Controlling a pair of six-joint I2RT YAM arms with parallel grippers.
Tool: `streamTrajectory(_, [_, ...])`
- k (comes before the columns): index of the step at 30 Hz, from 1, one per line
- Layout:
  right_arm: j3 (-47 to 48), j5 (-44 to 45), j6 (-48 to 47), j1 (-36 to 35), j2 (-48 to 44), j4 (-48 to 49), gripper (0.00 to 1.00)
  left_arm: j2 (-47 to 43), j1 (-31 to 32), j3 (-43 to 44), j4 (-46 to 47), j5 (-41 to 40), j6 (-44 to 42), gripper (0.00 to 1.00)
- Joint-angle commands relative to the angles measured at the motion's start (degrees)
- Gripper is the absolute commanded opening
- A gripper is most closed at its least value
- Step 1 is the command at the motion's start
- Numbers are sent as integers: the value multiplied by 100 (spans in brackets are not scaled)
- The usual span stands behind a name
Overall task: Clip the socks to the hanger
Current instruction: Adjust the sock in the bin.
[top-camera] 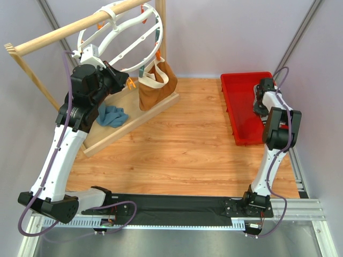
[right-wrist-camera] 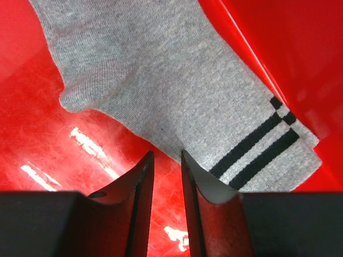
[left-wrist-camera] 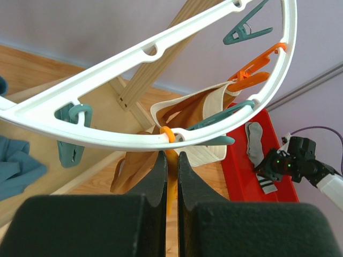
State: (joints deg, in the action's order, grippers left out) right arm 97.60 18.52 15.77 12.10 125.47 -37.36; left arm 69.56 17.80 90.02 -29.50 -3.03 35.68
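Note:
The white round hanger hangs from the wooden rail at the back left, and its ring carries teal and orange clips. My left gripper is up at the ring's lower rim. In the left wrist view it is shut on an orange clip that hangs from the rim. A grey sock with black-striped cuff lies in the red bin. My right gripper is low in the bin, jaws a little apart, tips at the sock's edge with bare bin floor between them.
A brown tote bag hangs under the hanger. A teal-blue cloth lies on the wooden base board. The wooden rail slants across the back left. A black mat runs along the near edge.

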Motion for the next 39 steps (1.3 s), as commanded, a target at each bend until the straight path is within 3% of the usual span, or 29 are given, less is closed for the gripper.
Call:
streamTrajectory(1, [355, 301, -127, -15, 162, -95, 27, -39, 4, -37, -118, 241, -35, 0])
streamTrajectory(4, [601, 459, -118, -14, 285, -227, 19, -56, 4, -46, -127, 232, -35, 0])
streamTrajectory(8, [734, 573, -153, -14, 338, -297, 0, -39, 4, -63, -100, 250, -18, 0])
streamTrajectory(16, [497, 433, -13, -163, -426, -464, 0, -21, 4, -116, -65, 268, 18, 0])
streamTrajectory(25, [-469, -946, 558, -217, -1657, -403, 0, -74, 4, -204, -30, 268, 44, 0])
streamTrajectory(34, [-58, -1764, 1086, -182, -2176, -385, 0, -127, 4, -186, -56, 268, 0, 0])
streamTrajectory(39, [-240, -2643, 2068, 187, -2124, 61, 0, -153, 4, -257, 14, 434, 53, 0])
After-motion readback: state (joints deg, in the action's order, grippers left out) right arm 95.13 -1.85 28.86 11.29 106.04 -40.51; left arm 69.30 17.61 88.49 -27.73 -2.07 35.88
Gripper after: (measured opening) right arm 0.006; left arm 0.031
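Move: The upper grey sock's middle lies about 5 cm ahead and 4 cm to the right of the right hand, a centimetre below, its left edge at the parted fingertips. Its striped cuff is some 5 cm back and 4 cm right; a second sock peeps from beneath, its middle roughly 4 cm ahead and 5 cm right. The bin's right wall stands about 9 cm to the right. From the left hand the upper sock is some 80 cm right, 14 cm ahead and 42 cm below. The upper sock's left edge, just ahead of its stripes, is pinched as the right fingers shut during a small slide of about a centimetre forward and right. Still gripping the fabric, the hand then climbs some 13 cm and swings about 9 cm left, away from the bin's right wall, the fingers tipping roughly 30 degrees out towards forward and left. ##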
